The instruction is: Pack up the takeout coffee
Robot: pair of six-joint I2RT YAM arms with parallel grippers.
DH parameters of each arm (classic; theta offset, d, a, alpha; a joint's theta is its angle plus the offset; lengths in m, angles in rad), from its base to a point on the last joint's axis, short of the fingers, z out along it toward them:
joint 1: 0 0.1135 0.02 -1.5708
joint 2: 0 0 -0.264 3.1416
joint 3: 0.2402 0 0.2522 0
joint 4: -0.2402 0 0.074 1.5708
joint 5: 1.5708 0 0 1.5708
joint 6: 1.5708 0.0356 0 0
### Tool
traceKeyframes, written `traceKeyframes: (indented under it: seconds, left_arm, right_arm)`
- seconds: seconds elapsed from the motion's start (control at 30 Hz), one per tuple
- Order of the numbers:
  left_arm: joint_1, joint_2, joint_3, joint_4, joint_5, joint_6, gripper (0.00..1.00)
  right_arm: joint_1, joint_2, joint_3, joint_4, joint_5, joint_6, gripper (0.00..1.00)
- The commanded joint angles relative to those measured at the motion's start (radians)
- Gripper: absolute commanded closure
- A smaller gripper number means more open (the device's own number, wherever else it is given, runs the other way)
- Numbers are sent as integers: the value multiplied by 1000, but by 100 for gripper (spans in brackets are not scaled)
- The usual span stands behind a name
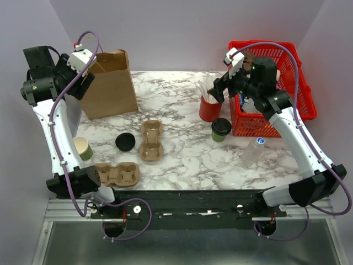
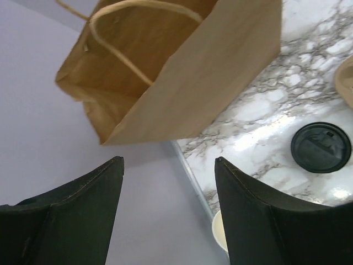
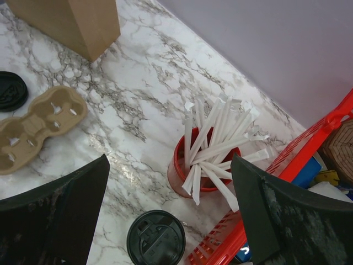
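Note:
The takeout coffee [image 1: 220,128], an olive-green cup under a black lid [image 3: 156,238], stands on the marble table just left of the red basket [image 1: 298,61]. My right gripper [image 1: 220,88] hovers open above and behind it, over the red cup of white sticks [image 3: 190,171], with nothing between its fingers. The brown paper bag [image 1: 110,83] stands open at the back left. My left gripper [image 1: 83,77] is open and empty beside the bag's [image 2: 165,72] left edge, partly past the table's side.
A loose black lid [image 1: 126,142] lies mid-left, also in the left wrist view [image 2: 320,147]. Two cardboard cup carriers [image 1: 151,139] [image 1: 117,174] lie on the table. An open cup with a pale inside [image 1: 83,148] stands at the left edge. A water bottle [image 1: 255,150] stands right.

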Motion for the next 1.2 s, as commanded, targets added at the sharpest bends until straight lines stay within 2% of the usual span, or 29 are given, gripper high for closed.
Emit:
traceKeyframes:
  seconds: [0.0,0.13,0.3,0.43,0.53,0.57,0.63,0.7,0.77,0.97,1.17]
  left_arm:
    - [27,57,32,11,-6,110,24]
    - [26,160,89,36,5,136,23]
    - [24,299,244,24,46,154,23]
    - [10,341,275,-31,47,243,24]
    - [4,353,279,-93,74,285,32]
    - [1,353,275,-119,77,300,40]
    - [-5,352,272,-133,85,300,51]
    - [-14,346,268,-147,112,291,69]
    - [-28,336,252,-130,125,274,99]
    - [-62,258,190,28,139,181,100]
    - [-172,130,190,203,182,83,100]
  right_arm:
    - [-1,11,-20,19,-32,-1,0]
    - [-3,21,-14,19,-42,11,0]
    - [-1,18,-20,14,-41,7,0]
    - [-1,4,-37,14,-38,5,0]
    - [-1,-5,-52,20,-32,5,0]
    - [-1,-7,-55,22,-32,5,0]
    - [-1,-7,-57,23,-29,5,0]
    - [-1,-5,-57,22,-30,4,0]
    - [-1,-1,-54,22,-32,1,0]
    - [-1,22,-32,17,-25,-9,0]
    - [-1,34,-17,31,4,-12,0]
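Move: The left hand is open, with the paper bag's near rim, by the left root of its handle, about 8 cm ahead, 1 cm left and 6 cm below; the bag's middle is roughly 12 cm ahead, 3 cm right and 18 cm below. On the table some 30 cm down, the black lid lies 8 cm back and 11 cm right, the upper cup tray 8 cm back and 21 cm right. From the right hand that rim is about 6 cm ahead, 46 cm left and 4 cm below. Forward and down, about 9 and 6 cm, with a slight bow to the left, the left hand takes its open fingers to the bag's near rim. It shuts them there, pinching the paper beside the handle's root while easing right and swivelling some 15 degrees clockwise. Gripping the rim, it then draws right and upward. The right hand, open, only sinks a little. ##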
